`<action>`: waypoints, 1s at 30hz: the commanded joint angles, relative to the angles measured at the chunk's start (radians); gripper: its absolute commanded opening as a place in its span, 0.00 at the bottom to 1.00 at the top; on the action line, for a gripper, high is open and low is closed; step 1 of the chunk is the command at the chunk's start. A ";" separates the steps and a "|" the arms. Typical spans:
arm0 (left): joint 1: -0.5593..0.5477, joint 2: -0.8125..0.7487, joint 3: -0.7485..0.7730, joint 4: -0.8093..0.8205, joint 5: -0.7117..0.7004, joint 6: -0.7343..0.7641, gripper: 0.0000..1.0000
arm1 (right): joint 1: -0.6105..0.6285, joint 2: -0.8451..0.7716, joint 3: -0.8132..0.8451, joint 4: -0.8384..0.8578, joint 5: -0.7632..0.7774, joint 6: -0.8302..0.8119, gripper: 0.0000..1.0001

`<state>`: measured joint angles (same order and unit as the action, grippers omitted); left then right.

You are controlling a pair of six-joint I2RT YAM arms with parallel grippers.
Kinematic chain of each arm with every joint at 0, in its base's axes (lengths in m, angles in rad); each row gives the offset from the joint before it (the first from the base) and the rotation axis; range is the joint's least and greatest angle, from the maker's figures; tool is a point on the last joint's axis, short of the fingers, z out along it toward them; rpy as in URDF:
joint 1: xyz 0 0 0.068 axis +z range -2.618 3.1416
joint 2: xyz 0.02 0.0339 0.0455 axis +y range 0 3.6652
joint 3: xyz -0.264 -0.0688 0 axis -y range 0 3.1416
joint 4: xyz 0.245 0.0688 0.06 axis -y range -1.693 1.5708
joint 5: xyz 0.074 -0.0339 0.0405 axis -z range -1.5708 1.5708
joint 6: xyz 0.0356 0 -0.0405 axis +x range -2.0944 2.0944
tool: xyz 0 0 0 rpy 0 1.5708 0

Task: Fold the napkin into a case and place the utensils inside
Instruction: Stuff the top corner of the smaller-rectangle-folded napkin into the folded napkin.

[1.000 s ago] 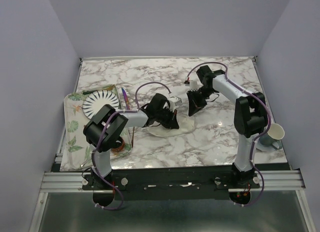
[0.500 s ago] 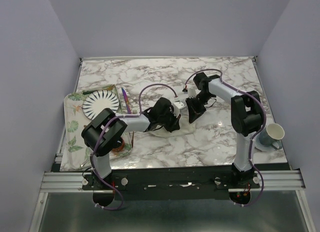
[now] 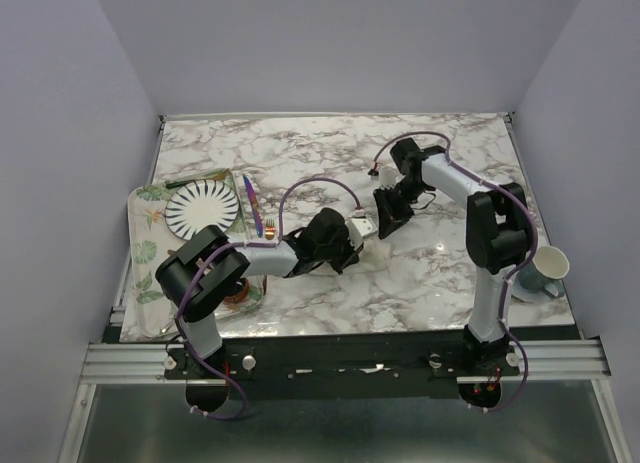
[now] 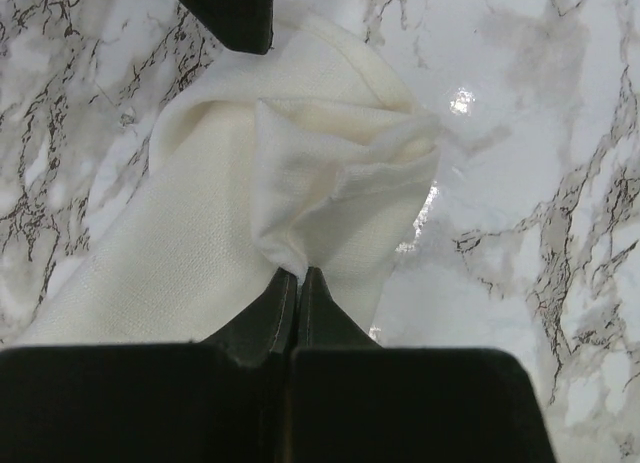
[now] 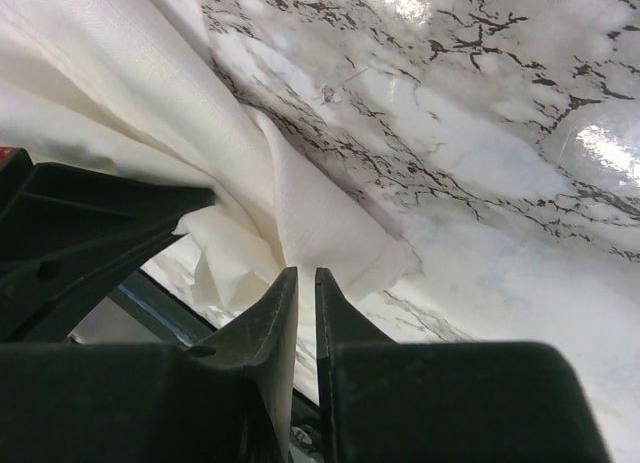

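The cream napkin lies rumpled on the marble table. My left gripper is shut on a raised fold of it. In the top view that gripper covers most of the cloth. My right gripper is just above a folded corner of the napkin, its jaws only a narrow slit apart with no cloth in the slit. Seen from above, this gripper hangs just right of the left one. A slim purple-blue utensil lies beside the tray. A copper-gold tip shows near its near end.
A leaf-patterned tray at the left holds a white plate with black stripes. A mug on a saucer stands at the near right edge. Grey walls close in the table on three sides.
The left arm has turned over the napkin, hiding more of it. The right gripper stayed about where it was and its jaws have parted slightly.
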<state>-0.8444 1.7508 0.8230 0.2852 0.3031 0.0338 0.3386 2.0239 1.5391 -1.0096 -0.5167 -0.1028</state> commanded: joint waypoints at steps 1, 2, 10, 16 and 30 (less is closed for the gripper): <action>-0.022 -0.019 -0.027 0.005 -0.059 0.054 0.00 | 0.023 -0.019 -0.025 0.029 0.053 -0.008 0.20; -0.022 -0.019 -0.027 0.005 -0.059 0.054 0.00 | 0.033 -0.022 -0.045 0.034 0.061 -0.011 0.20; -0.030 -0.020 -0.036 0.005 -0.058 0.055 0.00 | 0.076 -0.022 -0.099 0.097 0.144 0.015 0.32; -0.038 -0.020 -0.038 0.005 -0.059 0.061 0.00 | 0.092 -0.024 -0.067 0.101 0.149 0.038 0.41; -0.053 -0.019 -0.062 0.034 -0.076 0.097 0.00 | 0.128 -0.059 -0.019 0.052 0.139 0.020 0.47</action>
<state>-0.8776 1.7405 0.7929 0.3283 0.2535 0.1024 0.4339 1.9873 1.5234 -0.9428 -0.3996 -0.0719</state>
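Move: The napkin's open right-hand end lies just below the right fingertips, about 2 cm back, 2 cm to their left and some 3 cm down. The crumpled top corner lies roughly 4 cm back and 4 cm left of the right hand, about 3 cm lower. From the left hand, already pinching that corner's inner part, the open end is about 4 cm ahead, 7 cm to the right and 1 cm lower. Keep the left gripper shut on the napkin, practically in place. Dip the right gripper down and back about 3 cm each, to the napkin's open end, spreading its fingers from barely parted to nearly half open; then lift it and bring it forward again to its starting height, ending about 2 cm farther left, nearer the left gripper. ##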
